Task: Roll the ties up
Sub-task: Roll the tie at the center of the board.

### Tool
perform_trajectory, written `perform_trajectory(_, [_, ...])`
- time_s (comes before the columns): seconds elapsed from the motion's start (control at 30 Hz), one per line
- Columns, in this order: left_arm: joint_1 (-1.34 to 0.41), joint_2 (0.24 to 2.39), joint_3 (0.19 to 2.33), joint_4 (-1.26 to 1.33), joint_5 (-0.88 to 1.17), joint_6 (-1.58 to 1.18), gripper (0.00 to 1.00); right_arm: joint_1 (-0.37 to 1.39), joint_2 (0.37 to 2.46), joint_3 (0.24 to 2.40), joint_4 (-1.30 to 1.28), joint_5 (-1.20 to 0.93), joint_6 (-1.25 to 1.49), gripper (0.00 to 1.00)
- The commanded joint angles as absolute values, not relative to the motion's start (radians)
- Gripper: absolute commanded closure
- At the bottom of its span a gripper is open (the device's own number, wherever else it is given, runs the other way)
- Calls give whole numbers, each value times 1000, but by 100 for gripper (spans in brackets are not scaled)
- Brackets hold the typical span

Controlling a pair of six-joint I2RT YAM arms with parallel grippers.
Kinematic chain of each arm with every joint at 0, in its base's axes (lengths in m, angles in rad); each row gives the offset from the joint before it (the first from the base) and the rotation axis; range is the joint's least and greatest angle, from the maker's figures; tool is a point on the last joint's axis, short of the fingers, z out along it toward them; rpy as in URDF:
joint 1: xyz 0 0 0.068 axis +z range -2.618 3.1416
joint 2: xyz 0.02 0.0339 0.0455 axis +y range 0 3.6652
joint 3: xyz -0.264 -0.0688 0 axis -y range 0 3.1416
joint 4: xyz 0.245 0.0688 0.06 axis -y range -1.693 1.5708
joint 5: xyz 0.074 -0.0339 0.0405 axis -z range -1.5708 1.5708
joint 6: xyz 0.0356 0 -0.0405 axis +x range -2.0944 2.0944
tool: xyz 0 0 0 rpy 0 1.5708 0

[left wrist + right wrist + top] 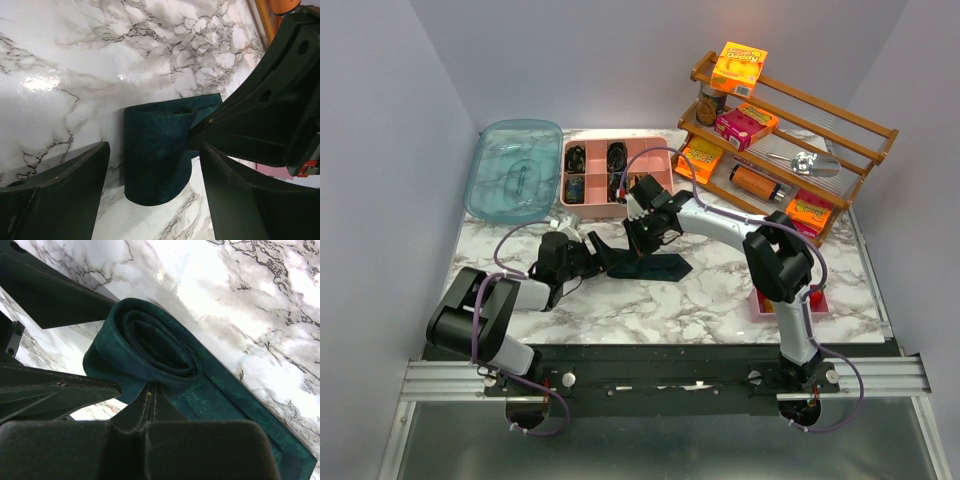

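The tie [655, 266] is dark teal and lies on the marble table [720, 300]. One end is rolled into a loose coil [145, 342] and the flat tail [240, 412] runs off to the right. My left gripper [155, 200] is open and straddles the coil [157, 155], with a gap of bare table on each side of its fingers [60, 195]. My right gripper [153, 390] is shut, its tips pressed against the coil's side where the tail leaves it. From above, both grippers [598, 256] [645, 236] meet at the coil.
A pink compartment tray [650, 160] holding small dark coils stands behind the grippers. A teal lid [515, 170] is at the back left. A wooden rack [840, 135] with boxes and cans fills the back right. A pink open bin with red items in it stands by the right arm.
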State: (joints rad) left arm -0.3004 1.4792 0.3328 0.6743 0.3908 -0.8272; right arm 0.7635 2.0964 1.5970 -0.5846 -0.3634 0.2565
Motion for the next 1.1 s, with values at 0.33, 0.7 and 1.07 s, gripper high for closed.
perform_trajectory(0.33, [-295, 1585, 331, 819, 466, -844, 41, 739, 2140, 1621, -572, -380, 247, 99])
perform_trajectory(0.7, [-295, 1462, 414, 492, 396, -747, 58, 733, 2128, 1657, -575, -440, 244, 99])
perform_trajectory(1.07, [-340, 1373, 612, -6, 166, -554, 58, 755, 2200, 1718, -574, -476, 265, 98])
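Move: The roll of the tie sits almost between the left hand's open fingers, about 2 cm to its right, 1 cm ahead and 1 cm below. From the closed right fingertips, the roll is some 2 cm left and 1 cm ahead. The tie's flat tail is centred about 13 cm right of the left hand, 2 cm back and 2 cm lower; the pink tray lies roughly 19 cm ahead of that hand and 4 cm right. Down and to the right by barely 1 cm, the left hand eases in while its wide fingers close to about half and pinch the roll; then it turns back leftward, rising and edging forward, about 2 cm in all, tilting its left side up some 15 degrees. The shut right fingertips keep against the roll's right side and follow about 2 cm forward and left. ##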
